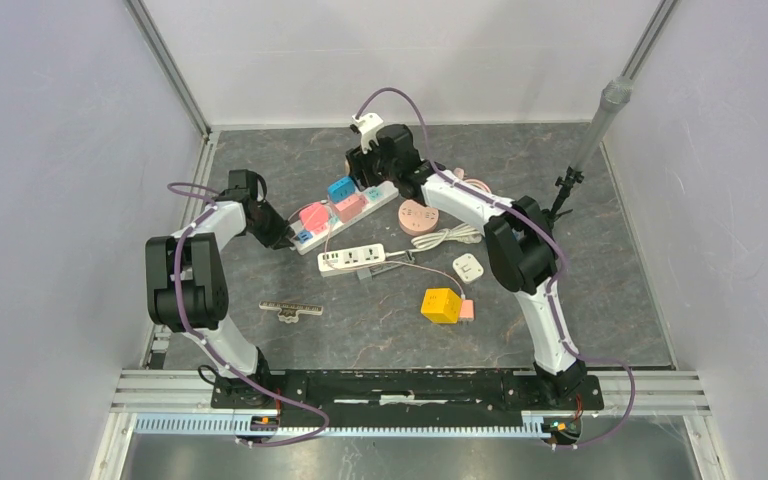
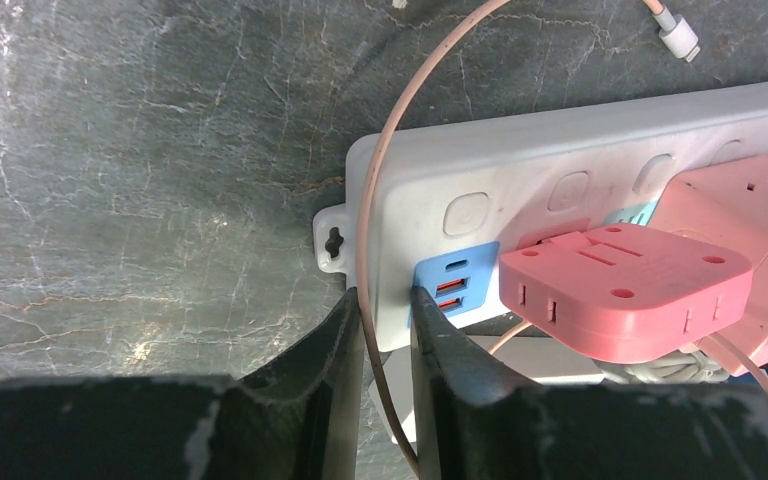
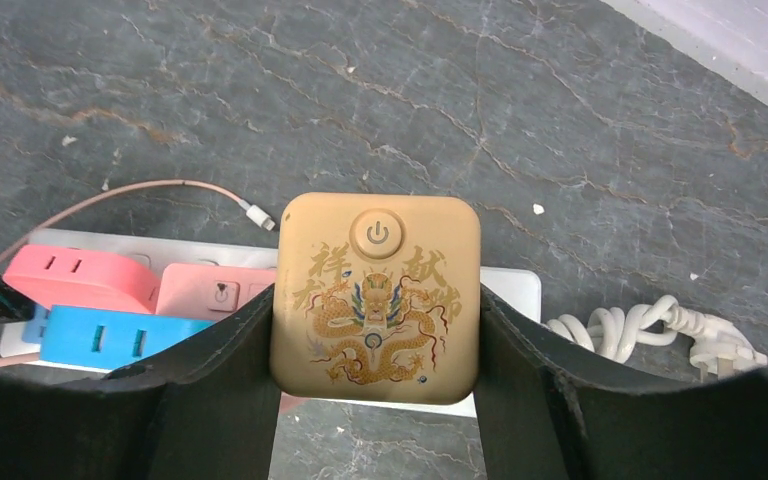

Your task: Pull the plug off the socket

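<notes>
The socket is a long white power strip (image 1: 380, 198) lying slantwise in the middle of the table, with pink and blue adaptors plugged into it. My left gripper (image 1: 288, 240) is slightly open over the strip's near-left end (image 2: 520, 160). Its fingers (image 2: 340, 330) are over the white casing beside the blue USB panel, and a thin pink cable (image 2: 400, 120) runs between them. The plug (image 3: 375, 290) is a tan square block with a power button and a gold dragon print. My right gripper (image 3: 375, 300) is shut on its two sides over the strip's far end (image 3: 508, 285). Its pins no longer sit in the strip.
A second white power strip (image 1: 352, 259), a yellow cube (image 1: 440, 304), a small white adaptor (image 1: 468, 267), a round pink disc (image 1: 420, 217) and a coiled white cord (image 3: 650, 325) lie nearby. A metal bar (image 1: 290, 310) lies at the front left. A stand pole (image 1: 570, 185) rises at right.
</notes>
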Motion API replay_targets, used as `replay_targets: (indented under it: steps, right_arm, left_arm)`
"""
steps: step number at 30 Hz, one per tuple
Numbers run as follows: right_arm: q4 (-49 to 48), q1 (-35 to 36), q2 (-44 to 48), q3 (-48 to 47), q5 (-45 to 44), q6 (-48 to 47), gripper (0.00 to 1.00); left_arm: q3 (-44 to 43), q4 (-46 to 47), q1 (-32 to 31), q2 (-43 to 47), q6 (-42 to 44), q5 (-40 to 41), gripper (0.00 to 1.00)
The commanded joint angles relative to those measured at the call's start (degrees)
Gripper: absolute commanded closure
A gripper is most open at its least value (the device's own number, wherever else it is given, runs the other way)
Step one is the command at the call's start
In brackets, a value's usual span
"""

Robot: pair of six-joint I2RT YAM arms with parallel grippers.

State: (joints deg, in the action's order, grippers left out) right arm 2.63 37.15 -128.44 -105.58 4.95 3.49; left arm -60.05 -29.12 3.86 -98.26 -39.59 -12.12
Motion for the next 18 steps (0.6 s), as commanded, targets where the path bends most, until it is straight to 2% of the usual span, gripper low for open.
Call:
replay_targets:
  steps: [1,11,18]
  right_arm:
    - [-1.3,0.1,1.8,0.4,-1.2,-0.3,1.00]
    - [-7.9,-6.0,8.7,8.8,-3.2,6.6,1.00]
    - [-8.1,-11.4,10.2,16.1,-5.8,13.6,1.00]
  left_arm:
    - [2.7,-4.3,-0.5,-4.3,1.8,8.0,0.71]
    - [2.7,-2.9,-0.6,-3.5,1.4,5.7,0.70]
    - [2.9,-1.9,-0.5,-3.2,1.4,3.8,0.67]
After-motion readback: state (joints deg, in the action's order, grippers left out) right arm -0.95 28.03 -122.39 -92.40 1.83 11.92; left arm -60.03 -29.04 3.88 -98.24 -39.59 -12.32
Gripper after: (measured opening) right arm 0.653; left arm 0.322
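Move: The right hand already holds the gold cube plug clear of the strip. The white cable plug towards which it heads lies about 11 cm to its right, 5 cm farther out and some 12 cm below. The emptied end socket is about 4 cm right, level ahead; the blue plug is some 2 cm back, hardly to either side; the round pink socket is about 16 cm right and 6 cm back. From the left hand, the cable plug lies roughly 18 cm ahead, 22 cm right and slightly lower. Keeping its pinch on the gold cube plug, the right hand dips about 3 cm, then swings with growing speed some 10 cm to the right, above and past the strip's far right end towards the white cable plug, the wrist turning about 15 degrees clockwise. The left hand stays at the strip's left end, its fingertips seemingly still against it. ##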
